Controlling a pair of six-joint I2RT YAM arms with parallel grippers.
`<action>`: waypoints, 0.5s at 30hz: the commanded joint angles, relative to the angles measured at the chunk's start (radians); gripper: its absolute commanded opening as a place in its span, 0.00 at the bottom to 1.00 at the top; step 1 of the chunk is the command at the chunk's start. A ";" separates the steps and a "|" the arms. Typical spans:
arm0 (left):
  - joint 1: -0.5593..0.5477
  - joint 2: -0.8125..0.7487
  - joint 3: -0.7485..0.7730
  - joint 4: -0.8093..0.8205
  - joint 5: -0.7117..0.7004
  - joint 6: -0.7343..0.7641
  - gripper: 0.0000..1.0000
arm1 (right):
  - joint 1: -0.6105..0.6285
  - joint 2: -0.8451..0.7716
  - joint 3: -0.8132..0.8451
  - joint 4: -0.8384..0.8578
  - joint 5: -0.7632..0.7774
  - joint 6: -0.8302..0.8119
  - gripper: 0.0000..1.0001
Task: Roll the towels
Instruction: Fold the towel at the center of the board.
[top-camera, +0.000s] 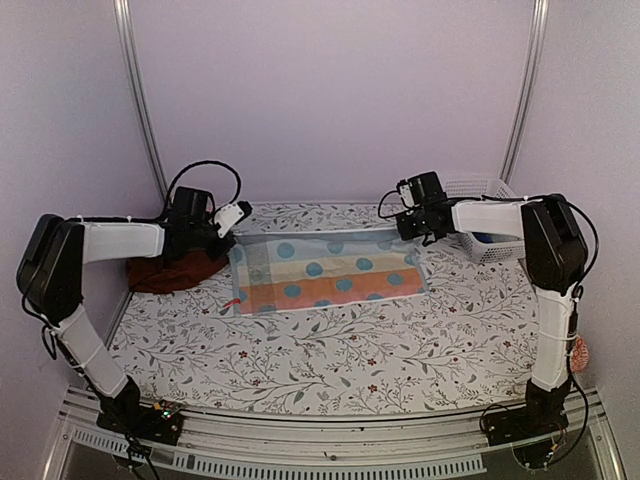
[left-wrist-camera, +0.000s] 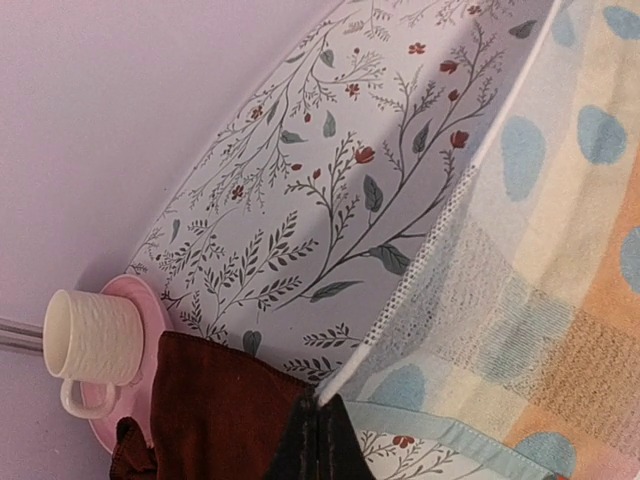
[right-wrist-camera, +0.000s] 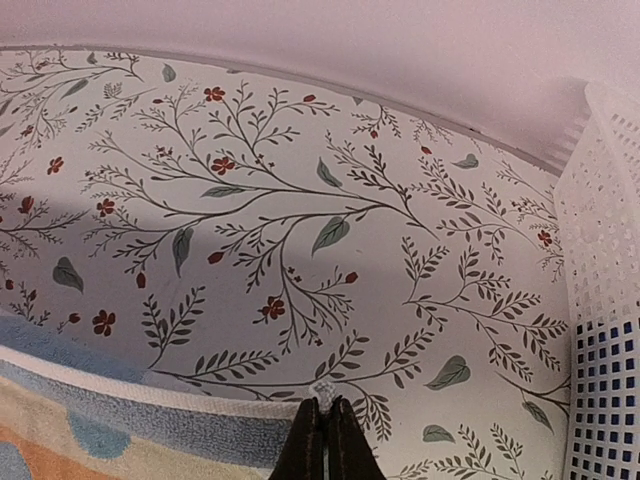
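The light-blue towel (top-camera: 325, 272), with teal dots and cream and orange bands, lies spread across the middle of the table. My left gripper (top-camera: 234, 244) is shut on its far left corner, and in the left wrist view the closed fingertips (left-wrist-camera: 320, 408) pinch the white hem of this towel (left-wrist-camera: 560, 250). My right gripper (top-camera: 418, 238) is shut on the far right corner, where a nub of the towel (right-wrist-camera: 120, 430) pokes out above the closed gripper (right-wrist-camera: 326, 408). The far edge runs taut between both grippers. The dark maroon towel (top-camera: 165, 275) lies bunched under my left arm (left-wrist-camera: 215, 410).
A white cup (left-wrist-camera: 95, 340) rests on a pink saucer (left-wrist-camera: 150, 300) by the left wall, behind the maroon towel. A white mesh basket (top-camera: 480, 225) stands at the back right, close beside my right wrist (right-wrist-camera: 600, 300). The floral table covering (top-camera: 330, 360) spreads toward the near edge.
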 joint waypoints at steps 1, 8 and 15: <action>-0.003 -0.080 -0.079 -0.003 0.093 0.040 0.00 | -0.004 -0.092 -0.073 0.055 -0.101 0.008 0.04; -0.009 -0.159 -0.171 -0.077 0.180 0.075 0.00 | 0.034 -0.142 -0.172 0.055 -0.107 0.004 0.04; -0.010 -0.231 -0.224 -0.137 0.270 0.082 0.00 | 0.063 -0.181 -0.236 0.041 -0.080 0.033 0.04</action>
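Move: Both hands hold the far edge of the polka-dot towel some 10 cm above the board. From the left hand, the towel's near-left corner lies about 15 cm back, 2 cm right; the brown towel is about 12 cm left and 2 cm back, the mug 11 cm left and 12 cm ahead. From the right hand, the near-right corner is roughly 11 cm back and 5 cm right, the white basket 19 cm right and 9 cm ahead. Back towards the towel's near edge both hands draw the pinched far edge, the left by about 8 cm, the right by about 5 cm, each ending some 2 cm lower after the right first rises slightly. The hands also close in on each other a little; the left wrist turns clockwise about 10 degrees, the right slightly counter-clockwise. Fingers stay shut on the edge. ##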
